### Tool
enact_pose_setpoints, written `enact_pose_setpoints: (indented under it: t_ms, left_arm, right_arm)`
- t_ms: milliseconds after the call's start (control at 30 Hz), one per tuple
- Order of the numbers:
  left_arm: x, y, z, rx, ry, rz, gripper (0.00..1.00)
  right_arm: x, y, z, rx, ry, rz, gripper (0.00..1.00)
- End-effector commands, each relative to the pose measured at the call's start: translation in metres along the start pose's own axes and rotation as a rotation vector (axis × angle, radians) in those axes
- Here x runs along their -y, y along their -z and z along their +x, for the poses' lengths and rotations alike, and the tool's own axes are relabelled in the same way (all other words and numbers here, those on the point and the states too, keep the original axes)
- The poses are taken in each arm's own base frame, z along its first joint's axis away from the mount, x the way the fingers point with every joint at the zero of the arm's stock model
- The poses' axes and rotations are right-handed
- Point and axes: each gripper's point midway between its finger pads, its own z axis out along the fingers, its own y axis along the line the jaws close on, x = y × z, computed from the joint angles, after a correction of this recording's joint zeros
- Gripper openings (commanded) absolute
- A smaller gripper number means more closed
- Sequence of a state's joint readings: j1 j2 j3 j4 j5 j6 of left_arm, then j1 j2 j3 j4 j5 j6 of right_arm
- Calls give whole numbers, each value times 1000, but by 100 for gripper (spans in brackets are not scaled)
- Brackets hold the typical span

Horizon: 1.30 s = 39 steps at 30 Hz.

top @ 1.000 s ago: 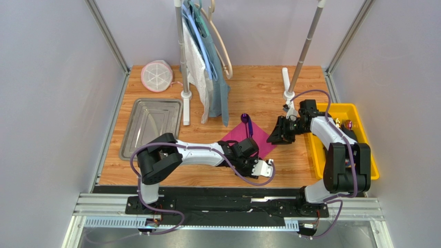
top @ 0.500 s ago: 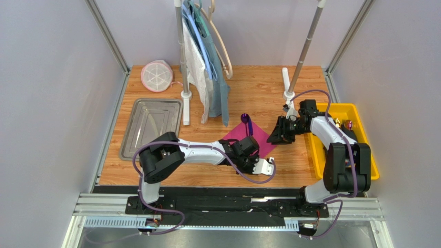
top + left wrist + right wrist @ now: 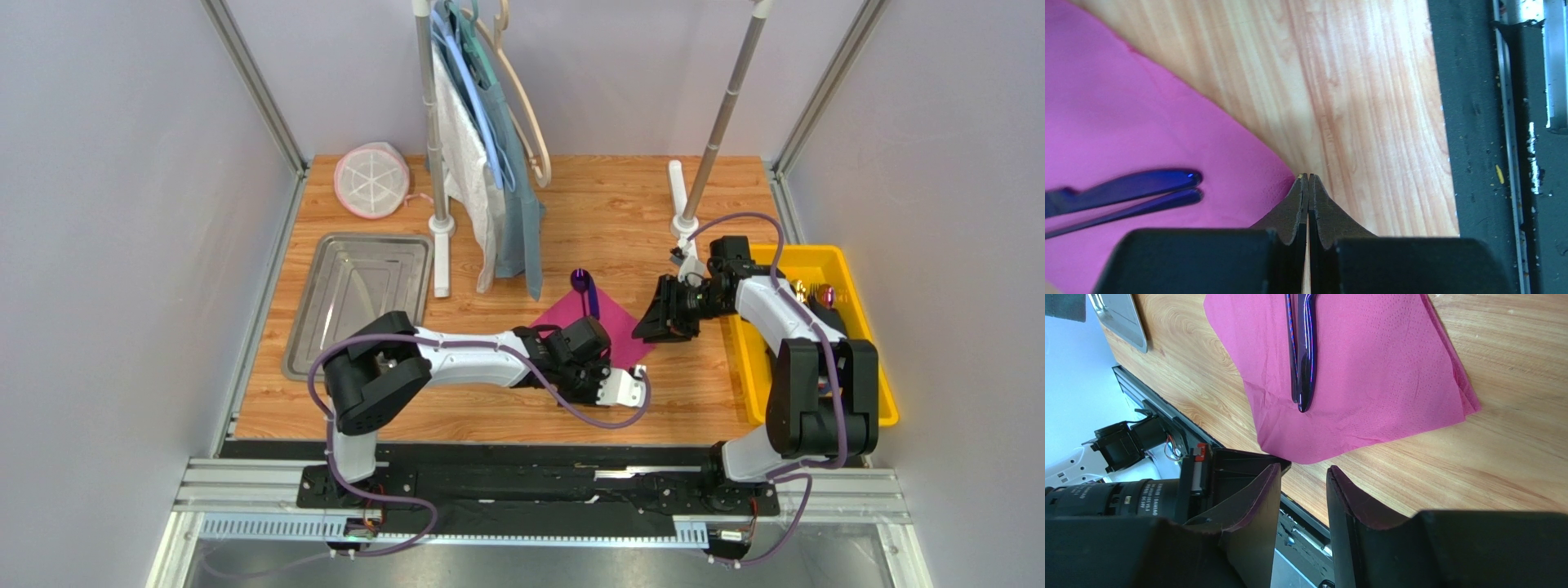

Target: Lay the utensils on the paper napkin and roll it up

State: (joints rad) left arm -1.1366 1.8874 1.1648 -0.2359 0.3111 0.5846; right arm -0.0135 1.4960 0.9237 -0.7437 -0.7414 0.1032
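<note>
The paper napkin (image 3: 628,346) (image 3: 1137,116) (image 3: 1376,373) lies flat on the wood, set as a diamond. Two dark-purple utensils (image 3: 586,297) (image 3: 1303,355) rest side by side on it; their handle ends (image 3: 1131,190) show in the left wrist view. My left gripper (image 3: 608,371) (image 3: 1308,177) is shut, its tips meeting right at the napkin's near corner and pinching the paper's tip. My right gripper (image 3: 648,328) (image 3: 1303,468) hovers open and empty just off the napkin's right corner.
A yellow bin (image 3: 865,380) at the right holds more cutlery (image 3: 824,294). A metal tray (image 3: 321,333) lies at the left, behind it a round pink mesh lid (image 3: 371,180). A stand with hanging garments (image 3: 497,172) and a second pole (image 3: 724,116) rise behind. The black rail (image 3: 1468,122) borders the table.
My left gripper has closed from open and shifted slightly towards the napkin's near corner. The right arm, napkin and utensils have stayed put.
</note>
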Motion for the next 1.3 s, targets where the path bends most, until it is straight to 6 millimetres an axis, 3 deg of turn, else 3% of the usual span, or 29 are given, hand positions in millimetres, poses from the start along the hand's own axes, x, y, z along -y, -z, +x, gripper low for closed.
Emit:
enact_pose_setpoints:
  t_ms: [0,533,800,900,1033,1267]
  left_arm:
    - [-11,23,-17,56,-12,-61,0]
    - [-67,23,-2,17,53,-211,0]
    - [-82,22,1,13,64,-249,28]
    - [-89,23,3,11,77,-260,36]
    - [-97,26,0,21,86,-279,41]
    - [-103,30,2,27,117,-282,41]
  right_arm:
    - [-10,7,-11,34,57,-15,37]
    - [-12,7,-9,32,54,-24,40]
    - [-11,3,-7,15,33,-40,41]
    - [-11,2,-5,12,26,-44,47]
    - [-10,-3,-3,4,15,-58,54]
    - [-16,-18,3,-34,29,-78,57]
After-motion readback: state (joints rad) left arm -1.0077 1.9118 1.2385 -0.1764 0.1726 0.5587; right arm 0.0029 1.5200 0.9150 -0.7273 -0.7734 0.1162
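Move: The knife that the napkin's near corner is being brought over has its middle about 13 cm ahead of the left hand and 1 cm to its right, just below the height of its shut fingers, which already hold the corner. The spoon lies beside the knife, some 14 cm ahead of the hand and 1 cm left. The napkin's right corner is roughly 9 cm ahead and 12 cm right. From the right hand the knife is about 10 cm left, 1 cm ahead and 8 cm below. The napkin's near corner, still pinched at the start, is carried forward by the left hand over the handle ends of the knife and spoon, after a lift of about 1 cm. The hand travels some 9 cm forward in all, turning about 15 degrees, mostly counter-clockwise, and its fingers open to let the corner go while still easing forward. The right hand stays almost in place, opening wider. ##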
